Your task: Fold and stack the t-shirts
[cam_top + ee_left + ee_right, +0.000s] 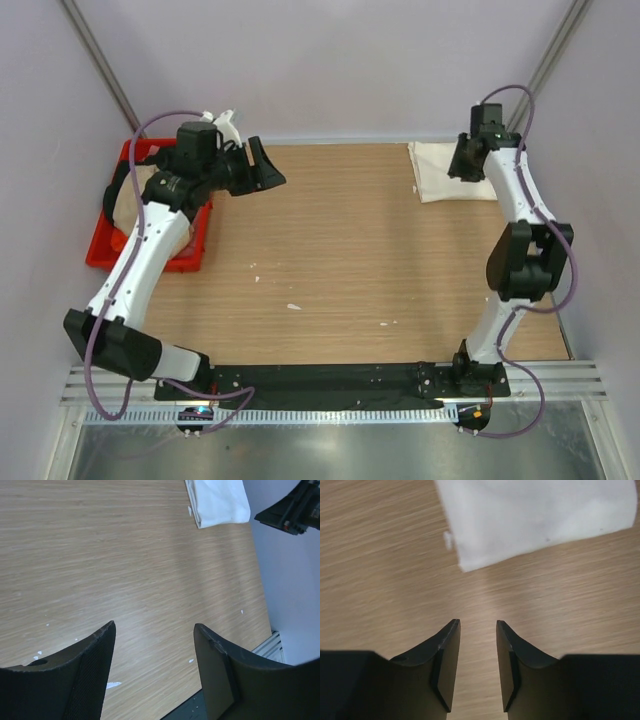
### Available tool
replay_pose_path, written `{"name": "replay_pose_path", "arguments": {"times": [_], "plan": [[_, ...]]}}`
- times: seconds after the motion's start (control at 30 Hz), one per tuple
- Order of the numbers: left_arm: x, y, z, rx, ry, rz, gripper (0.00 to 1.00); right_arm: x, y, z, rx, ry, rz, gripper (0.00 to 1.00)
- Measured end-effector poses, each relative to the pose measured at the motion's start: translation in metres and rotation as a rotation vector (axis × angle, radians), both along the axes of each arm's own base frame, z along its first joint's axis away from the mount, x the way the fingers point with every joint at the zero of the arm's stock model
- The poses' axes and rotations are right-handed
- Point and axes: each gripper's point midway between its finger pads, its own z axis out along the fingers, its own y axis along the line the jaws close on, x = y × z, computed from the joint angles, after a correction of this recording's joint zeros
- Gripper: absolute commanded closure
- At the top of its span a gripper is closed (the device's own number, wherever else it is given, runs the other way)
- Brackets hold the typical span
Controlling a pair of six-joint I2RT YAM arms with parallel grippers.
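Observation:
A cream t-shirt (pixel 448 173) lies folded into a rectangle at the table's back right corner, and it shows in the left wrist view (pixel 218 502) and the right wrist view (pixel 535 515). My right gripper (pixel 462 165) hovers just in front of its left part. In the right wrist view this gripper (pixel 477 622) is open a little, with nothing between the fingers and bare wood below. My left gripper (pixel 264 166) hangs open and empty over the back left of the table, its fingers wide apart (pixel 155 625). A tan t-shirt (pixel 128 203) lies in the crate under the left arm.
A red crate (pixel 103 250) stands at the table's left edge, partly hidden by the left arm. Small white scraps (pixel 293 306) dot the wooden table (pixel 340 250). Grey walls close in the back and sides. The right arm (pixel 295 510) shows at the left wrist view's top right.

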Motion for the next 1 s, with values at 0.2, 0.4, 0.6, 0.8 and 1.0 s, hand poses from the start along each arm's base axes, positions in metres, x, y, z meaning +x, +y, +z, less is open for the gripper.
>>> {"name": "replay_pose_path", "arguments": {"times": [0.2,0.4,0.6,0.8,1.0], "plan": [[-0.027,0.019,0.031,0.021,-0.095,0.038,0.11,-0.077,0.107,0.097,0.069,-0.221,0.204,0.00],[-0.057,0.039,0.032,0.050,-0.124,0.088,0.00,-0.145,0.110,0.111,0.194,-0.312,0.206,0.00],[-0.082,0.054,0.012,0.092,-0.097,0.118,0.00,-0.185,0.118,0.100,0.292,-0.338,0.205,0.00],[-0.107,0.065,0.014,0.082,-0.152,0.139,0.00,-0.202,0.126,0.109,0.373,-0.394,0.209,0.00],[-0.122,0.075,0.031,0.058,-0.248,0.171,0.00,-0.208,0.130,0.107,0.419,-0.410,0.201,0.00]]}}
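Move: Both grippers are empty and in the air. The folded white t-shirt lies about 11 cm ahead of the right gripper, 3 cm to its right and 12 cm below. The red bin of unfolded clothes is about 6 cm ahead of the left gripper, 29 cm to its left and 21 cm below. From the left gripper, the folded t-shirt is roughly 24 cm ahead, 50 cm right and 27 cm below. Draw the right gripper back some 20 cm, away from the folded t-shirt, swinging it left and up early on, while opening its fingers fully, tipping the hand up and rolling its left side higher. Meanwhile bring the left gripper back about 12 cm and leftward, tilt it up some 15 degrees and open it the rest of the way. Touch nothing. ##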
